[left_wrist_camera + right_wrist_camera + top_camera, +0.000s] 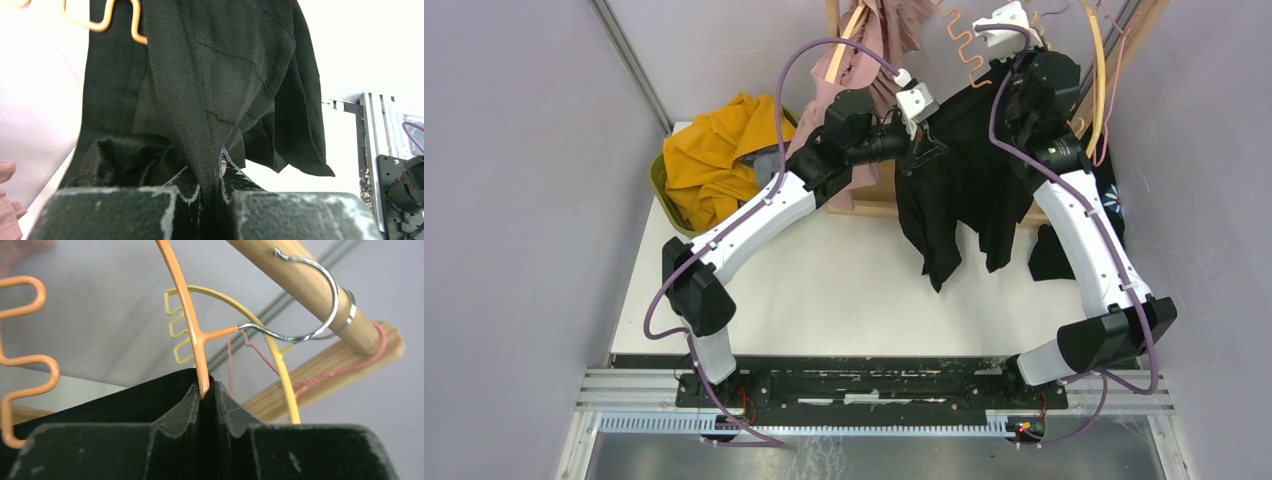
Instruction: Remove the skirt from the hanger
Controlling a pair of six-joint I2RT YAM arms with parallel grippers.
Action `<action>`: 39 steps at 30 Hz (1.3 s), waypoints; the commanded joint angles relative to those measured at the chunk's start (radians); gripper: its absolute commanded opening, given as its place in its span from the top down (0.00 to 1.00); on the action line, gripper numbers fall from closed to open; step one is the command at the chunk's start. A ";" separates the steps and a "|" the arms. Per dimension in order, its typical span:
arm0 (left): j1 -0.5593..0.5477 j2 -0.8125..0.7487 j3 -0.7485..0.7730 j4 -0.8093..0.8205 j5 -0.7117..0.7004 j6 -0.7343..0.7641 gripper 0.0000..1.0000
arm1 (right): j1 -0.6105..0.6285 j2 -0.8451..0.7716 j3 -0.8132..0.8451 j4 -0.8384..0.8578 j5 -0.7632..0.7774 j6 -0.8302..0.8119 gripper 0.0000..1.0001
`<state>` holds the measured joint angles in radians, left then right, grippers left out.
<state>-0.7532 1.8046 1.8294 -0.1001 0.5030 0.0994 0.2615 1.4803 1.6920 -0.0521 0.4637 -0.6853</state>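
Observation:
The black skirt (959,190) hangs over the back of the table from an orange wire hanger (961,48). My left gripper (212,172) is shut on a fold of the skirt (220,75), with twill cloth pinched between the jaws. In the top view the left gripper (921,143) sits at the skirt's upper left edge. My right gripper (206,392) is shut on the orange hanger (192,325), at the skirt's waist edge (115,400). The hanger's chrome hook (320,300) is off the wooden rod (305,280).
A yellow hanger (280,365) and a pink one (320,380) hang on the rack. A pink garment (864,50) hangs at the back. A green bin (662,190) holds mustard cloth (714,160) at back left. White table (844,290) lies below.

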 commanded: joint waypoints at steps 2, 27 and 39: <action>0.033 -0.103 -0.012 -0.169 0.086 0.043 0.97 | -0.197 -0.035 0.116 0.290 0.320 -0.123 0.99; 0.052 -0.116 -0.046 -0.183 0.076 0.051 0.97 | -0.201 0.099 0.328 0.199 0.218 -0.028 0.99; 0.058 -0.125 -0.057 -0.216 0.049 0.072 0.97 | -0.201 0.238 0.446 0.178 0.137 -0.023 0.99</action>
<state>-0.7315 1.7947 1.8103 -0.0692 0.4717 0.1246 0.2028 1.6962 2.0186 -0.1600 0.3965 -0.5938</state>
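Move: The wooden rod runs crosswise about 10 cm above and 5 cm ahead of the right hand, straight above it sideways; that hand already pinches the orange hanger and black skirt. The yellow hanger hangs about 10 cm to the right and 4 cm farther out, the pink garment some 22 cm left, about level in reach. From the left hand, which grips the skirt's cloth, the orange hanger's neck is roughly 13 cm ahead, 15 cm right, 10 cm higher. Sideways first, the right hand shifts about 4 cm to its right with a slight clockwise turn, then climbs some 2.5 cm while reaching forward and returning left, ending about 5 cm farther out. It brings the orange hanger's hook up to the wooden rod, fingers drawing slightly tighter on hanger and skirt. The left hand keeps its pinch on the cloth, drifting barely forward at the end. ##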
